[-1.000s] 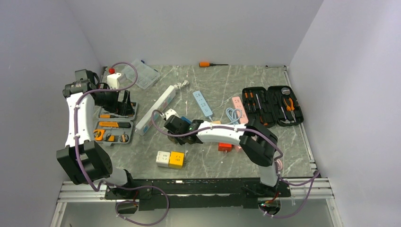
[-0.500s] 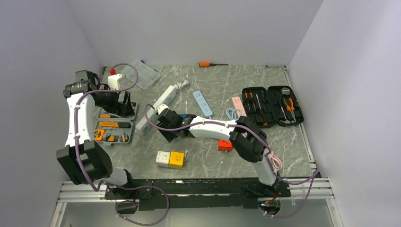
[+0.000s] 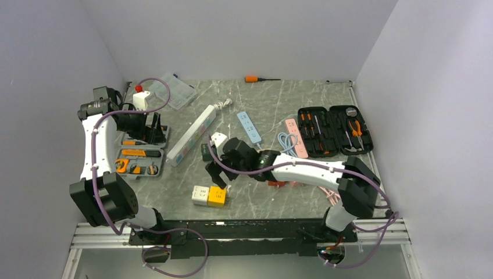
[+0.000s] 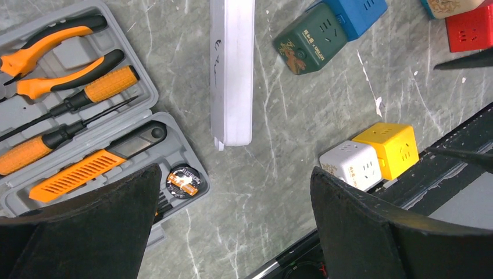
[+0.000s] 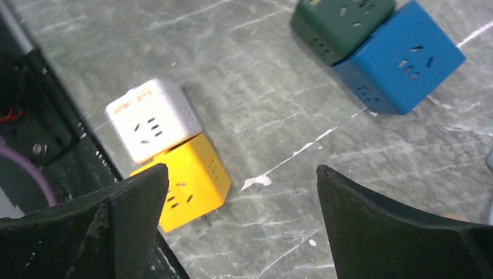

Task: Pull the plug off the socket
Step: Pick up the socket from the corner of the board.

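The long white socket strip [image 3: 192, 135] lies slantwise on the table left of centre, and its bare end shows in the left wrist view [image 4: 232, 70]. A small white plug [image 3: 218, 139] lies at the far end of the strip, attached to it. My right gripper [image 3: 219, 172] hovers open with nothing between its fingers [image 5: 238, 174], over bare table beside a yellow cube socket [image 5: 186, 186]. My left gripper [image 4: 235, 174] is open and empty, raised over the grey tool case [image 3: 142, 154] at the left.
White and yellow cube sockets [image 3: 209, 196] sit joined near the front edge. Green [image 5: 343, 23] and blue [image 5: 401, 58] cubes lie under the right arm. A blue strip [image 3: 249, 127], a pink strip [image 3: 295, 135], a black tool kit [image 3: 334, 129] and a red cube [image 3: 278, 183] lie to the right.
My right gripper has opened and drawn back toward the front. The white strip lies still. The left arm has not moved.
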### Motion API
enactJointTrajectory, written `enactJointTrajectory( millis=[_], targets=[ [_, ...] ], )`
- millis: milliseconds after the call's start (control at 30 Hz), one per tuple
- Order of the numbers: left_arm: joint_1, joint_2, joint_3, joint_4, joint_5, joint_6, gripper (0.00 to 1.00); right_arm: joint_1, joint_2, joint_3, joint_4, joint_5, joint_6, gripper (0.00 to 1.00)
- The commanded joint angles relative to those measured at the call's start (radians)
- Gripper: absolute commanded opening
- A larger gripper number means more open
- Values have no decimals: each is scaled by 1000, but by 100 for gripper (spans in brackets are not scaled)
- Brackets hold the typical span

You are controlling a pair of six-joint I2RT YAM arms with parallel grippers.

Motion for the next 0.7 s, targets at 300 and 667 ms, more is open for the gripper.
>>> enactJointTrajectory(
  millis=[300,667],
  targets=[
    [-22,-14,75,-88,82,60,99,152,-50,-168,245,-73,-278,100],
    [-31,-9,84,-63,55,32,99,131,103,-83,191,-156,-367,100]
  ],
)
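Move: Behind and below the right hand sits the yellow socket, some 8 cm back, level sideways and about 8 cm down. The white socket adjoins it, about 6 cm to its left; the green socket is about 6 cm ahead of the hand and 2 cm left, the blue one about 7 cm ahead and 3 cm right. From the left hand the yellow socket lies roughly 17 cm back, 20 cm right and 16 cm below. Swinging back about 8 cm from beside the green and blue sockets towards the yellow one, the right hand then sinks, about 5 cm in all, easing left and slightly forward. The wrist turns some 25 degrees counter-clockwise, bringing the wide-open fingers to either side of the yellow socket as seen from above. The left hand drifts about 2 cm right and up. ##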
